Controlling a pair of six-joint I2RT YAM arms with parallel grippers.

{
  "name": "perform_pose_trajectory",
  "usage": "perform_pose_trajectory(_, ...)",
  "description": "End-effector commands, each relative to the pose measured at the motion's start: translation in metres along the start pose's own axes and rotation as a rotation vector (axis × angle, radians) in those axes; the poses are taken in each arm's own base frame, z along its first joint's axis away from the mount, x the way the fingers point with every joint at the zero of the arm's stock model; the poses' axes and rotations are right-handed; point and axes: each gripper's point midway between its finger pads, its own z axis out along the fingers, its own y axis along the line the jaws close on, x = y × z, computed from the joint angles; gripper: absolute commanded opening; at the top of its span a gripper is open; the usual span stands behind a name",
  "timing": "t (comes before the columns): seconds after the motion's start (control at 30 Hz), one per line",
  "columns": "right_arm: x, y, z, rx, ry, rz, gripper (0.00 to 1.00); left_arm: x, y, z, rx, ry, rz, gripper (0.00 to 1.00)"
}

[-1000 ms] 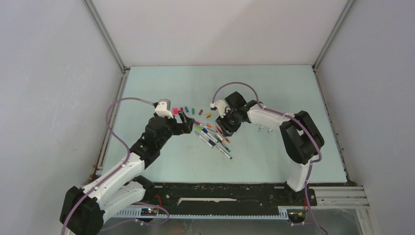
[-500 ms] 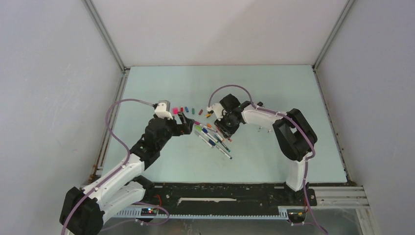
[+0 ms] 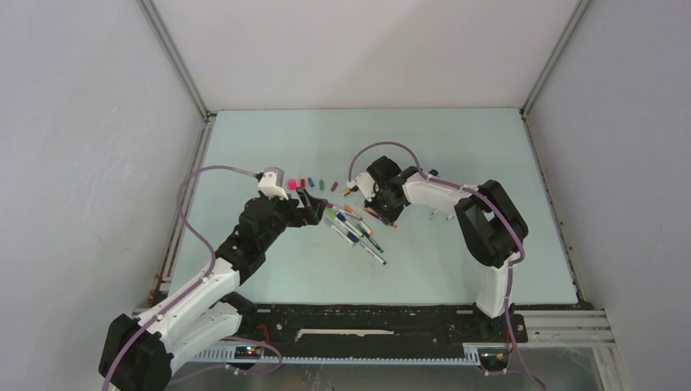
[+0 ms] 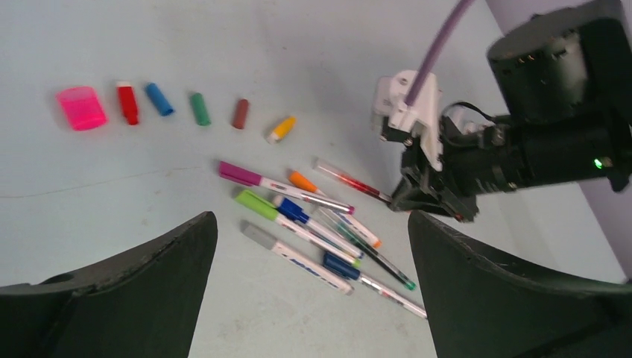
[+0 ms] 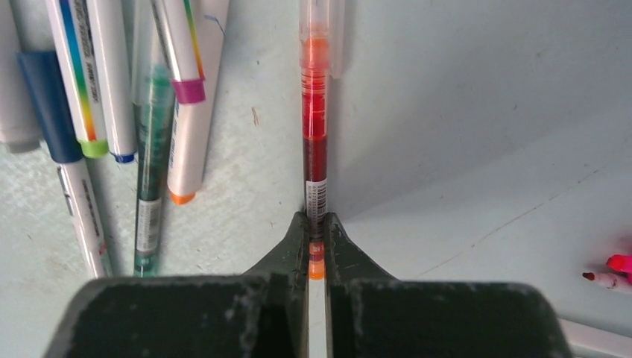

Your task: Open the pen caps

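Note:
Several pens lie fanned out mid-table, still wearing coloured caps: purple, green and blue. My right gripper is shut on the tail end of a slim red pen. That pen lies on the table and its clear-capped tip points away. My left gripper hovers wide open beside the left end of the pile, holding nothing. Loose caps form a row: fat pink, red, blue, green, dark red and orange.
A pink-tipped marker lies at the right edge of the right wrist view. The right arm reaches in from the right, close to the pile. Metal frame rails border the table at the sides.
My right gripper has closed its jaws onto the red pen's end. The left gripper has stayed open and still.

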Motion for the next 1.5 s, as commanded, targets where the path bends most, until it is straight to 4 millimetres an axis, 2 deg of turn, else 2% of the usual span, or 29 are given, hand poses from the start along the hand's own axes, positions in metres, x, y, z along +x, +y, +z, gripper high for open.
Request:
perform_pose_trajectory(0.0, 0.001, -0.004, -0.011, -0.046, 0.016, -0.079, 0.00, 0.009, -0.029, 0.002, 0.178, 0.030, -0.037, 0.99)
perform_pose_trajectory(0.23, -0.005, -0.009, -0.056, -0.078, -0.076, -0.206, 0.00, 0.030, -0.063, 0.009, 0.364, 0.158, -0.096, 0.95)
perform_pose_trajectory(0.37, -0.004, -0.012, -0.080, -0.089, -0.153, -0.240, 0.00, 0.034, -0.078, 0.014, 0.433, 0.205, -0.150, 0.95)
perform_pose_trajectory(0.53, -0.001, -0.001, -0.106, -0.148, -0.264, -0.328, 0.00, 0.035, -0.100, 0.015, 0.544, 0.254, -0.234, 0.95)
perform_pose_trajectory(0.7, 0.005, 0.013, -0.118, -0.171, -0.294, -0.431, 0.00, 0.038, -0.121, 0.017, 0.657, 0.337, -0.322, 0.95)
perform_pose_trajectory(1.0, 0.009, 0.034, -0.124, -0.183, -0.312, -0.546, 0.00, 0.062, -0.125, 0.027, 0.659, 0.474, -0.383, 0.94)
perform_pose_trajectory(1.17, 0.008, 0.039, -0.124, -0.179, -0.313, -0.573, 0.00, 0.080, -0.129, 0.032, 0.632, 0.561, -0.352, 0.83)
perform_pose_trajectory(1.33, 0.009, 0.040, -0.120, -0.172, -0.298, -0.582, 0.00, 0.091, -0.138, 0.035, 0.655, 0.619, -0.348, 0.59)
perform_pose_trajectory(1.47, 0.008, 0.039, -0.121, -0.164, -0.296, -0.583, 0.00, 0.096, -0.142, 0.033, 0.673, 0.650, -0.347, 0.46)
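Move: The left hand, wide open, has the clear cap of the red pen about 15 cm to its right, 6 cm ahead and 15 cm below; the purple marker lies some 8 cm right and 5 cm ahead of this hand, the orange marker 14 cm right and 1 cm ahead, both on the table. The right hand already pinches the pen's rear end, with the cap about 8 cm left and 5 cm ahead, level, and the orange marker 10 cm left, level with it. Keeping its pinch on the red pen's rear, the right hand first shifts a little right, then lifts it some 10 cm, draws back about 6 cm and swings counter-clockwise until the cap points left. Meanwhile the left hand sweeps about 16 cm right, slightly back and down, turning clockwise and tipping down, and half closes its fingers around the raised cap. ##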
